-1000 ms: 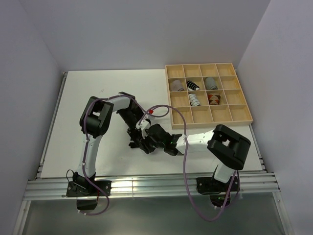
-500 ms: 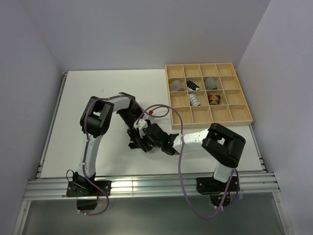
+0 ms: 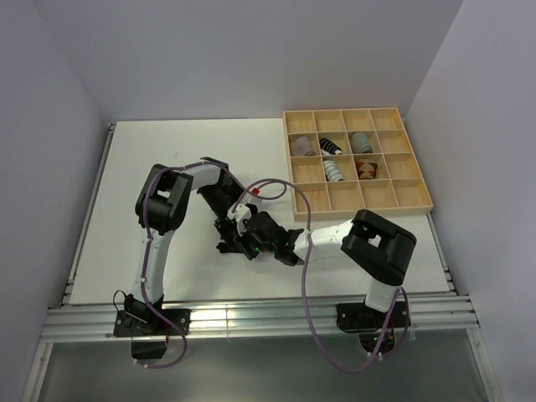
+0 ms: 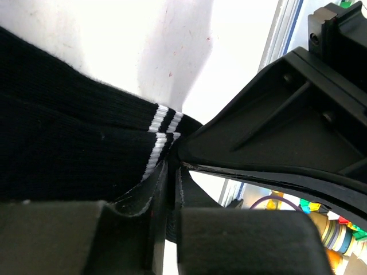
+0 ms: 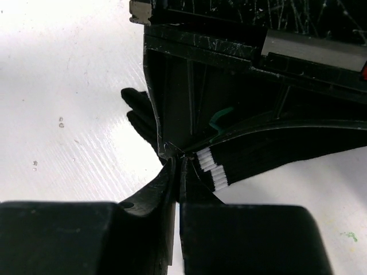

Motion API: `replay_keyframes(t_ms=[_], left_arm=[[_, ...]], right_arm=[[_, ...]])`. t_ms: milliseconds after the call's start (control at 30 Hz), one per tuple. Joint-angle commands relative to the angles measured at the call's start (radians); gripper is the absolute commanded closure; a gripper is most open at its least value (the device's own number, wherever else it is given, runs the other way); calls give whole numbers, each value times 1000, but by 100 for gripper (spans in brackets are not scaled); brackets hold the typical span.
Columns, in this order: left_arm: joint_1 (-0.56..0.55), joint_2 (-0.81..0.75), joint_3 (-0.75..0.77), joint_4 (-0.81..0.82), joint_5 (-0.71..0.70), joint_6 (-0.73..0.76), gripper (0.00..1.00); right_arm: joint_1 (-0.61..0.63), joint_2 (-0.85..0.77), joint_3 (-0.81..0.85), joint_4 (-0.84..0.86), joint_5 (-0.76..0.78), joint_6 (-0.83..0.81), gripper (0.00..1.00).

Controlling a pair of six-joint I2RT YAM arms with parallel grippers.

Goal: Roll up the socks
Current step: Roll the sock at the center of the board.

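A black sock (image 4: 69, 149) with two white stripes at its cuff lies flat on the white table. My left gripper (image 4: 170, 166) is shut, with a fold of the black fabric pinched between its jaws. My right gripper (image 5: 178, 163) is shut right at the striped cuff of the same sock (image 5: 269, 154), tip to tip with the left one. Seen from above, the left gripper (image 3: 229, 243) and the right gripper (image 3: 251, 240) meet at mid-table and hide the sock. Rolled socks, among them a white striped one (image 3: 333, 170) and a brown-orange one (image 3: 366, 169), sit in the tray.
The light wooden grid tray (image 3: 287, 159) stands at the back right, with rolled socks in several of its middle cells. A purple cable (image 3: 306, 243) loops over the right arm. The table's near edge with its metal rail (image 3: 251, 314) runs just behind the arm bases.
My right gripper has shut at the sock's cuff. The right gripper has shifted slightly left, and the right arm's elbow has followed to the left.
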Motion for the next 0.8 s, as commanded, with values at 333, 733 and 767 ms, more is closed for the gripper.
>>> replay_keyframes(t_ms=[333,733,767], left_arm=[[13,-200,-55,226,131,-132,67],[74,-356,-171,408,134,-204,69],[83,-372,-205,436,125,-208,69]], right_arm=[[-107,37,-14,-41,-230,138,100],[-231,76,65,-176,-553,223,100],[-236,77,74,-209,-572,243,100]])
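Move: Both hands meet at the black sock's striped end. The left hand is right on it, with fingers almost shut. The right hand has it pinched: the striped band lies about 1 cm ahead and 1 cm left of it, roughly 1 cm lower. The rest of the sock runs forward, its middle some 7 cm ahead of the right hand. The wooden tray's near left corner is about 15 cm right and 6 cm ahead of the right hand. Forward and up, about 4.5 cm each, the left hand comes free of the sock's striped end as its fingers part. The right hand keeps its shut pinch there, edges forward with a slight drift right, then draws back down to finish about 2 cm to the right. Meanwhile its wrist tips some 25 degrees, so the fingers point more steeply down and less forward. ##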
